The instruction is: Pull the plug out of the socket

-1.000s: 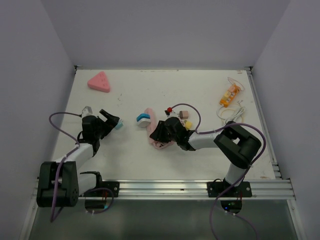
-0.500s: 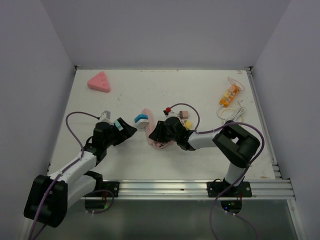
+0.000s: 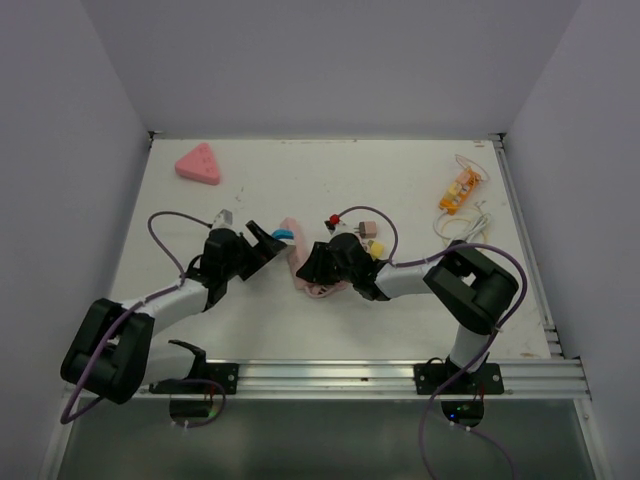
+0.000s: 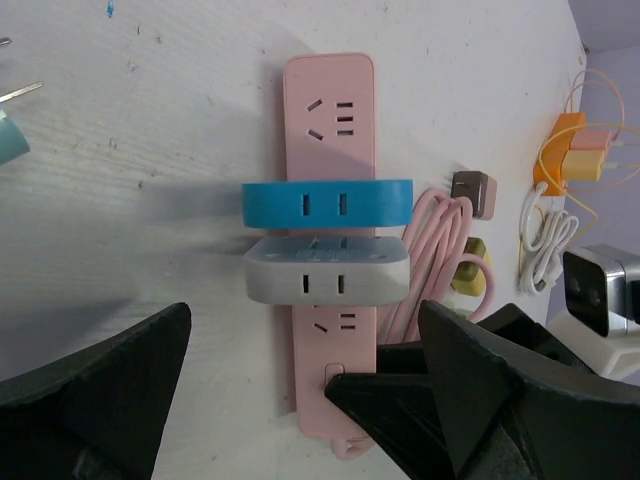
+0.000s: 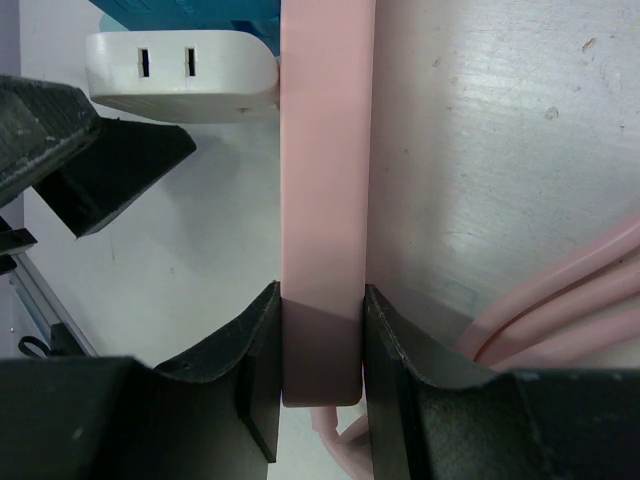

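Observation:
A pink power strip (image 4: 328, 120) lies on the white table with a blue plug (image 4: 328, 203) and a white plug (image 4: 327, 272) pushed into it side by side. My left gripper (image 4: 305, 325) is open, its jaws either side of the strip just short of the white plug, touching nothing. In the top view the left gripper (image 3: 262, 246) sits right beside the blue plug (image 3: 284, 234). My right gripper (image 5: 322, 345) is shut on the cable end of the power strip (image 5: 325, 150); the top view shows it (image 3: 318, 266) over the strip's near end. The white plug (image 5: 180, 75) shows at the upper left of the right wrist view.
A pink triangle block (image 3: 198, 165) lies at the back left. An orange adapter (image 3: 460, 188) and a coiled white cable (image 3: 462, 228) lie at the back right. Small brown (image 3: 367, 229) and yellow (image 3: 377, 250) adapters sit by the strip's coiled pink cord (image 4: 435, 250). A loose teal plug (image 4: 8, 140) lies left.
My left arm has swung right from the table's left side to the plugs on the strip, gripper open. My right gripper has stayed shut on the strip.

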`<state>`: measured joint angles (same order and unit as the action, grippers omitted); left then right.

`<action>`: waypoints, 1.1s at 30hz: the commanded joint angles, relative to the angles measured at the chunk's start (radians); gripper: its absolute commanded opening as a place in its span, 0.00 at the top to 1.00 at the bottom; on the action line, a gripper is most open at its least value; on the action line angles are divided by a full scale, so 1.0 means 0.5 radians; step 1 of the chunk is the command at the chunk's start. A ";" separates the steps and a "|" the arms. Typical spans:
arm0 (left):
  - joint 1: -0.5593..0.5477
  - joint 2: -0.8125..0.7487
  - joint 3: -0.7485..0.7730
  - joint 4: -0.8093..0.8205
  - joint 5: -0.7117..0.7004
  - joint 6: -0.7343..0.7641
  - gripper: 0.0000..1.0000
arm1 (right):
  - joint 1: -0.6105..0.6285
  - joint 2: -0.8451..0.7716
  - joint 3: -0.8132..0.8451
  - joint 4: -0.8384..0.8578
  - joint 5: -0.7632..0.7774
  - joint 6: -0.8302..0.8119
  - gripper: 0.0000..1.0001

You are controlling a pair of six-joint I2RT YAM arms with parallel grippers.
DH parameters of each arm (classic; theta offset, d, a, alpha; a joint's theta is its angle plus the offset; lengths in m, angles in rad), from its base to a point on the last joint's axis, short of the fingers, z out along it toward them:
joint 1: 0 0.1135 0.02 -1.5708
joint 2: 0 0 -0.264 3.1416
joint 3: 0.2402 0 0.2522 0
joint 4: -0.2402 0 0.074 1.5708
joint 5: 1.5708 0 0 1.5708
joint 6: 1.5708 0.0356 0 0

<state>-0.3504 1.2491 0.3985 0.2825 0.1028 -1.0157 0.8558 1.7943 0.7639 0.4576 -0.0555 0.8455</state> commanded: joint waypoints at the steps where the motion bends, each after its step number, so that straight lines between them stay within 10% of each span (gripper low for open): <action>1: -0.014 0.085 0.099 0.202 -0.043 -0.073 0.00 | 0.016 0.151 -0.055 -0.366 0.016 -0.136 1.00; 19: -0.014 0.318 0.160 0.303 -0.018 -0.101 0.18 | 0.016 0.176 -0.037 -0.378 0.013 -0.133 1.00; 33: -0.011 0.226 0.133 0.190 -0.107 -0.089 1.00 | -0.015 0.210 -0.012 -0.602 0.153 -0.016 1.00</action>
<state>-0.3504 1.3975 0.4561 0.3801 0.0921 -1.0649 0.8558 1.8145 0.7929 0.4343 -0.0696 0.8520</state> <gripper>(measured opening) 0.692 0.349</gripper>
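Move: The white plug on the pink socket strip lies about 3 cm ahead of the left hand, 2 cm to its right and 1 cm lower. The blue plug sits roughly 3 cm beyond the white one on the same strip; the teal plug lies on the table some 9 cm left of the left hand, 2 cm ahead and 5 cm down. From the right hand, which already holds the strip's near end, the white plug is about 6 cm ahead, 5 cm left and 2 cm higher. The white plug is straddled by the open left fingers as that hand eases about 2.5 cm forward, slightly right and down, slowing to a stop. The fingers then close on its two ends, stopping well short of shut with rising grip effort. The right hand stays in place, keeping its pinch on the pink strip. ##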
